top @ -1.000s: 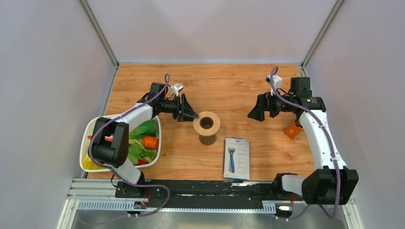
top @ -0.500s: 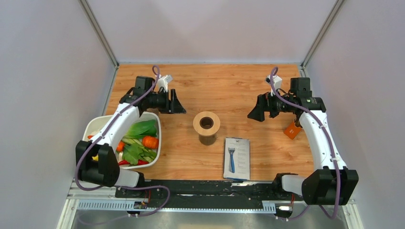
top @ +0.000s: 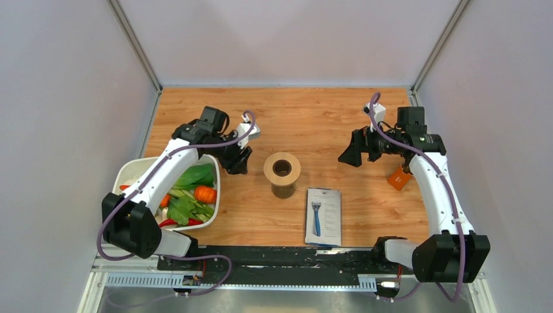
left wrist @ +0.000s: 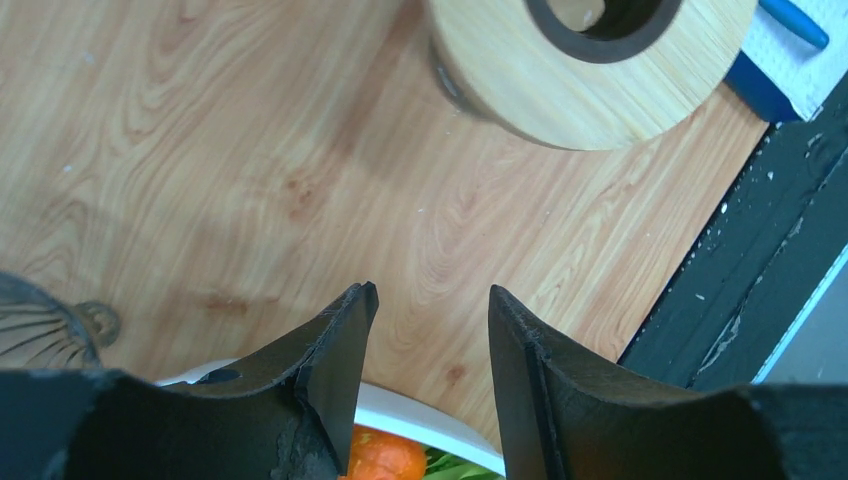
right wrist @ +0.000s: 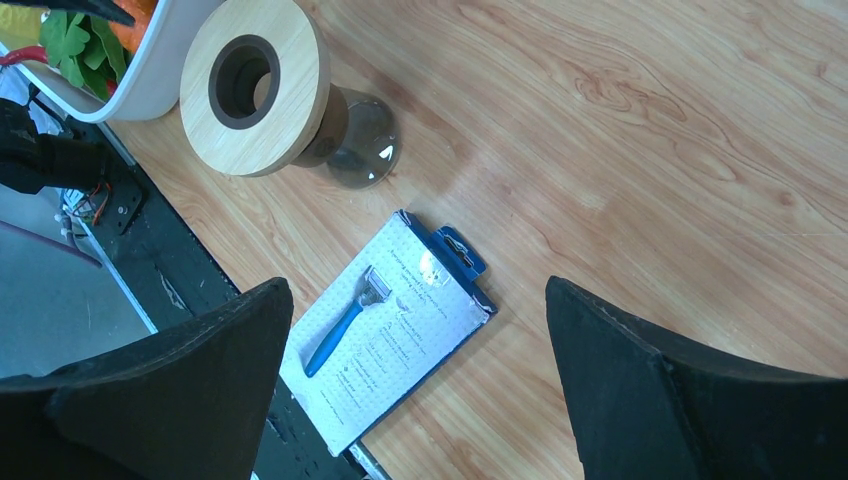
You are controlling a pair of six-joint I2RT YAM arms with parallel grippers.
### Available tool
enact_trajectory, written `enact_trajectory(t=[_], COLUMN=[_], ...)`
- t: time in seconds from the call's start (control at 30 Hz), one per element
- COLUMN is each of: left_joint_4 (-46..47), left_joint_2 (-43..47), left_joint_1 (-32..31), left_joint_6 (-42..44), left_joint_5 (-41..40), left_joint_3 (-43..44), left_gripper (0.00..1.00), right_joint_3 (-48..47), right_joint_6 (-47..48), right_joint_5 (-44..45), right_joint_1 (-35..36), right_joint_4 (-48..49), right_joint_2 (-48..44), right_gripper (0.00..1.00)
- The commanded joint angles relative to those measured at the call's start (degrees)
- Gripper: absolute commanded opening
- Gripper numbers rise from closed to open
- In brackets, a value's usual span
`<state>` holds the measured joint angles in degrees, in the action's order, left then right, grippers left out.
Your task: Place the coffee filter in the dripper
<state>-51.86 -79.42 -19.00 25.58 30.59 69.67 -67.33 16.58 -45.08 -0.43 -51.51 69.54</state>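
The coffee filter is out of view. Of the dripper (left wrist: 38,332) I see only a ribbed translucent edge at the lower left of the left wrist view; in the top view it does not show. My left gripper (top: 236,162) (left wrist: 430,295) points down over the bare wood by the white bowl's right corner. Its jaws are partly open with nothing between them. My right gripper (top: 345,156) (right wrist: 415,290) hangs wide open and empty above the table's right half.
A glass vessel with a wide wooden collar (top: 282,171) (right wrist: 255,85) (left wrist: 590,60) stands mid-table. A razor card (top: 323,216) (right wrist: 395,325) lies in front of it. The white bowl (top: 130,171) of vegetables sits front left. An orange tag (top: 398,177) lies at the right.
My left gripper drew back from beside the wooden collar to the left, then swung down toward the bowl's right corner. The right arm has not moved.
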Motion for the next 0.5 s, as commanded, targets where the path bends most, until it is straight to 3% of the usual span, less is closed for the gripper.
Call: enact_trajectory(t=[0.0,0.47], left_joint_4=[3.7,12.0], left_joint_2=[1.3,-1.9], left_joint_1=[-3.7,-12.4], left_joint_6=[1.3,-5.2], left_joint_5=[-1.8,-4.5], left_joint_3=[-1.4,-2.9], left_gripper=[0.54,0.54], right_joint_3=[0.4,0.4], right_joint_6=[-0.3,-0.3], right_joint_5=[-0.9,-0.8], right_joint_1=[0.2,0.2], right_joint_4=[1.7,1.6], right_joint_2=[-1.9,-1.7], right_gripper=[1.0,1.0])
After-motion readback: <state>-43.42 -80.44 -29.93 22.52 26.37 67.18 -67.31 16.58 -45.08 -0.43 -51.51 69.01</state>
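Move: Roughly 12 cm to the left hand's right, level in reach and a couple of centimetres lower, the wooden ring sits on the glass carafe, which stands directly beneath it. The wire cone is about 17 cm ahead and 12 cm left of the hand, near the table; the notepad lies some 28 cm right and 10 cm back. From the idle right hand the ring is about 23 cm left, 2 cm back and 7 cm lower. Sweeping about 5 cm to the right, the empty left hand closes on the near-left side of the wooden ring; at the start it also sinks and draws back about 1 cm, then runs on level. The wrist turns slightly clockwise, some 5 degrees, fingers pointing down to the right and staying about half open, with no touch visible. ##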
